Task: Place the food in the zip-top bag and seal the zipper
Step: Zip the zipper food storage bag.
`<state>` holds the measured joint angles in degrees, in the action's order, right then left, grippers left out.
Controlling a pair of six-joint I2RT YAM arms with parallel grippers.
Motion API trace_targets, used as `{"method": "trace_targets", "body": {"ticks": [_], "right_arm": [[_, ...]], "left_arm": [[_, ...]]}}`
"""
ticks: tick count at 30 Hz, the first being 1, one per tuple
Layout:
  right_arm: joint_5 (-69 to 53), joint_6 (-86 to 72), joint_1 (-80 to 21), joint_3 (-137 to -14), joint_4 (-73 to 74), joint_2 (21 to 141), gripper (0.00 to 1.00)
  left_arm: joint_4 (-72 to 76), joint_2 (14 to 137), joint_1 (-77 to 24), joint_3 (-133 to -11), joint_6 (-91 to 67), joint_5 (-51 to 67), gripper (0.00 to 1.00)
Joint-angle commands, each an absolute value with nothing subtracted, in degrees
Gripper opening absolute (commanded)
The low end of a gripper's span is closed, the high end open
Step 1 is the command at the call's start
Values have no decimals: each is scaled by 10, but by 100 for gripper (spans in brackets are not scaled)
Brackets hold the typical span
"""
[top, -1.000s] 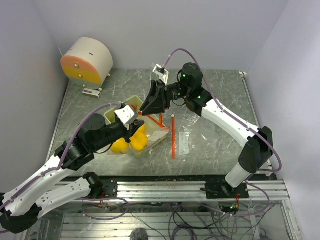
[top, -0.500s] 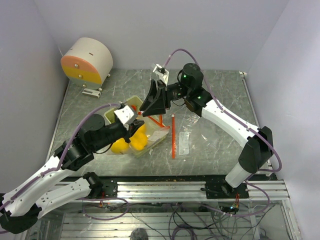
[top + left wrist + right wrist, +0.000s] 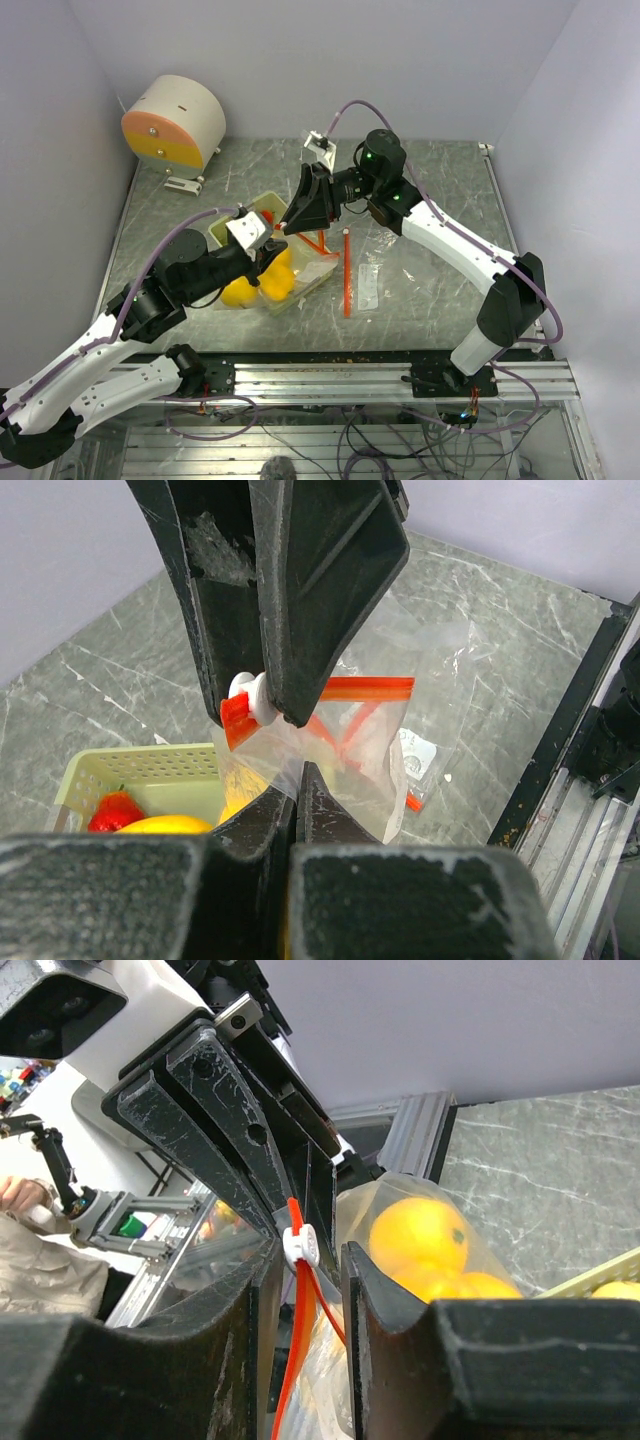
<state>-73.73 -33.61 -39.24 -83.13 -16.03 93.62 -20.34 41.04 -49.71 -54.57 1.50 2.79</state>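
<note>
The clear zip-top bag point(image 3: 300, 270) hangs over the pale green tray point(image 3: 262, 203) with yellow food point(image 3: 262, 288) inside it. My left gripper point(image 3: 272, 255) is shut on the bag's plastic just below the mouth point(image 3: 300, 776). The red-orange zipper point(image 3: 365, 688) carries a white slider point(image 3: 250, 695). In the right wrist view that slider point(image 3: 302, 1245) sits between the fingers of my right gripper point(image 3: 310, 1255). The jaws stand a little apart, with a gap on one side. Yellow fruits point(image 3: 420, 1235) show through the bag. A small red piece point(image 3: 115, 810) and a yellow fruit point(image 3: 170, 825) lie in the tray point(image 3: 140, 765).
A round white drum with an orange and yellow face point(image 3: 175, 120) stands at the back left. A loose orange strip point(image 3: 346, 270) and a small clear packet point(image 3: 369, 285) lie right of the bag. An aluminium rail point(image 3: 350, 375) runs along the table's front edge.
My right gripper has edged slightly left at the bag's mouth. The left arm, the bag and the tray have stayed where they were.
</note>
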Motion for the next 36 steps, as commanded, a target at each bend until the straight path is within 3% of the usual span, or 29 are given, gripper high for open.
{"method": "trace_targets", "body": {"ticks": [1, 11, 16, 26, 36], "right_arm": [[-734, -364, -395, -837, -198, 923, 30], [-738, -351, -404, -845, -177, 923, 18], [-737, -343, -406, -846, -169, 921, 0], [-740, -333, -406, -850, -153, 919, 0], [-759, -357, -406, -833, -198, 909, 0]], "left_arm": [[-179, 406, -499, -559, 12, 32, 7], [-176, 407, -499, -557, 12, 31, 7], [-175, 406, -499, -557, 12, 30, 7], [-195, 403, -499, -564, 28, 27, 7], [-182, 418, -499, -580, 44, 56, 31]]}}
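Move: The white zipper slider already sits between the right hand's open fingertips, about 1 cm back and 1 cm left of the hand point at the same height. The bagged yellow fruit hangs roughly 5 cm to its left, 4 cm back and 12 cm lower; the tray's middle lies some 10 cm ahead, 6 cm left and 30 cm down. For the left hand, pinching the bag below, the slider is about 2 cm ahead, 1 cm right and 3 cm up. Easing back about 1 cm, the right hand shuts its fingers on the white slider from roughly a third open and keeps it pinched. The left hand stays put with its pinch on the bag film just below until near the end, then opens its fingers by about a fifth, lifting only about half a centimetre. ##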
